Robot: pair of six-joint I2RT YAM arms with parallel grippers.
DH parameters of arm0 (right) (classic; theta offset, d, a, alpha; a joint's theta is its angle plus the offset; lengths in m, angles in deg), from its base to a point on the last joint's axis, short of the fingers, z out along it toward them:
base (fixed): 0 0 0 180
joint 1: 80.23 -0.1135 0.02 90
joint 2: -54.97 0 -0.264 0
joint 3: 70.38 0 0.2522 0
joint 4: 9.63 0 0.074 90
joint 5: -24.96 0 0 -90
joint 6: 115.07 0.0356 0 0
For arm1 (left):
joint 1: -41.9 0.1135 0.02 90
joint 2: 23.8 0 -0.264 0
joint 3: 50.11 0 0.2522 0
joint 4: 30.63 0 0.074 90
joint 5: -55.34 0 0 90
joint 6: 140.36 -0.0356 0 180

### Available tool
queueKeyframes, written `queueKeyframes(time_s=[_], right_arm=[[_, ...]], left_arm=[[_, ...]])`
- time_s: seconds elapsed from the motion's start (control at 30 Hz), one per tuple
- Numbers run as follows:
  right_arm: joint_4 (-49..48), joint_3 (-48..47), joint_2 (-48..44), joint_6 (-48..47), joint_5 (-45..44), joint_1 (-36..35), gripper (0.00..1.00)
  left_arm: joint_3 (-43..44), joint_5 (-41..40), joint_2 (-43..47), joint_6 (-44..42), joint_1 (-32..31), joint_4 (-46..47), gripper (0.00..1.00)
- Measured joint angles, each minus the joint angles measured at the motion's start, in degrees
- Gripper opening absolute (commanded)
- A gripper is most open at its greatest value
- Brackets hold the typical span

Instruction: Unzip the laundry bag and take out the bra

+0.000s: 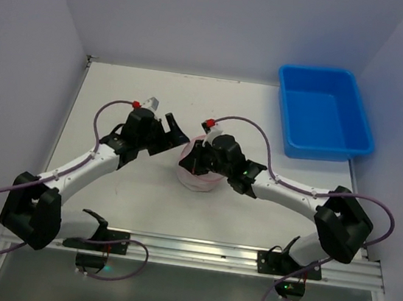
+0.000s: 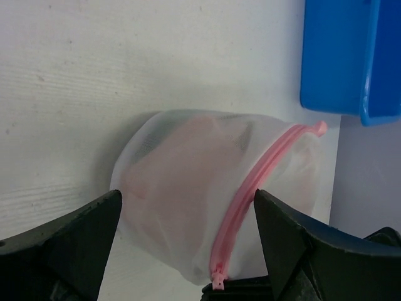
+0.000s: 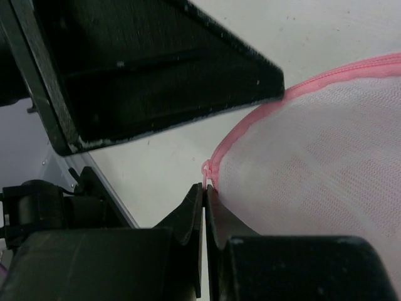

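Note:
The laundry bag [image 1: 196, 176] is a white mesh dome with a pink zipper, resting on the table between both arms. In the left wrist view the bag [image 2: 156, 207] fills the middle, and the pale pink bra [image 2: 182, 150] shows faintly through the mesh. The zipper [image 2: 250, 188] looks closed along the part that shows. My right gripper [image 1: 195, 161] is shut on the pink zipper pull [image 3: 206, 175] at the bag's edge [image 3: 313, 163]. My left gripper [image 1: 175, 134] is open, its fingers [image 2: 81, 232] standing either side of the bag without gripping it.
A blue plastic bin [image 1: 324, 111] stands at the back right of the table and also shows in the left wrist view [image 2: 341, 56]. White walls close in the table at the left, back and right. A metal rail [image 1: 195, 252] runs along the near edge.

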Motion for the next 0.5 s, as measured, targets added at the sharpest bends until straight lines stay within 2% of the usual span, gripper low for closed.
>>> queueKeyframes(time_s=[0.07,0.1,0.17,0.2,0.27,0.3,0.4,0.5], right_arm=[[-0.3,0.0,1.2,0.3,0.2,-0.1,0.00],[-0.4,0.0,1.6,0.4,0.2,-0.1,0.00],[-0.4,0.0,2.0,0.5,0.2,-0.2,0.00],[-0.4,0.0,2.0,0.5,0.2,-0.2,0.00],[-0.6,0.0,2.0,0.4,0.2,-0.2,0.00],[-0.6,0.0,2.0,0.4,0.1,-0.2,0.00],[-0.3,0.3,1.4,0.2,-0.3,-0.3,0.00],[0.8,2.4,-1.6,-0.8,-0.9,-0.3,0.00]], left_arm=[[-2.2,1.2,0.7,1.4,0.0,0.8,0.81],[-2.9,1.9,0.5,2.0,-0.1,1.1,0.71],[-3.8,2.6,0.0,3.0,-0.4,1.5,0.60],[-4.0,2.9,-0.1,3.3,-0.5,1.8,0.48],[-4.3,3.3,-0.1,4.1,-1.1,2.3,0.34],[-4.3,3.4,-0.1,4.2,-1.3,2.5,0.21],[-4.4,3.9,-0.1,4.9,-1.7,3.8,0.00],[-4.6,4.2,-0.1,5.3,-1.9,4.9,0.00]])
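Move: The left hand, open, has the laundry bag's pink zip seam about 2 cm back, 2 cm to its right and 2 cm below. The zip pull, still held in the right fingertips, is some 6 cm back and 2 cm right of the left hand; the bag's middle lies about 3 cm back, 8 cm right and 5 cm lower. From the right hand, the seam spot is about 4 cm ahead, 1 cm left and level. The left fingers shut from wide open and pinch the pink zip seam just ahead of the right hand's grip, after the hand slips back, right and down, roughly 3 cm in all, with a slight rise at the finish. The right hand keeps its shut grip on the zip pull, sinks about 1 cm, holds there, then starts drawing right and a little back, away from the start point. ##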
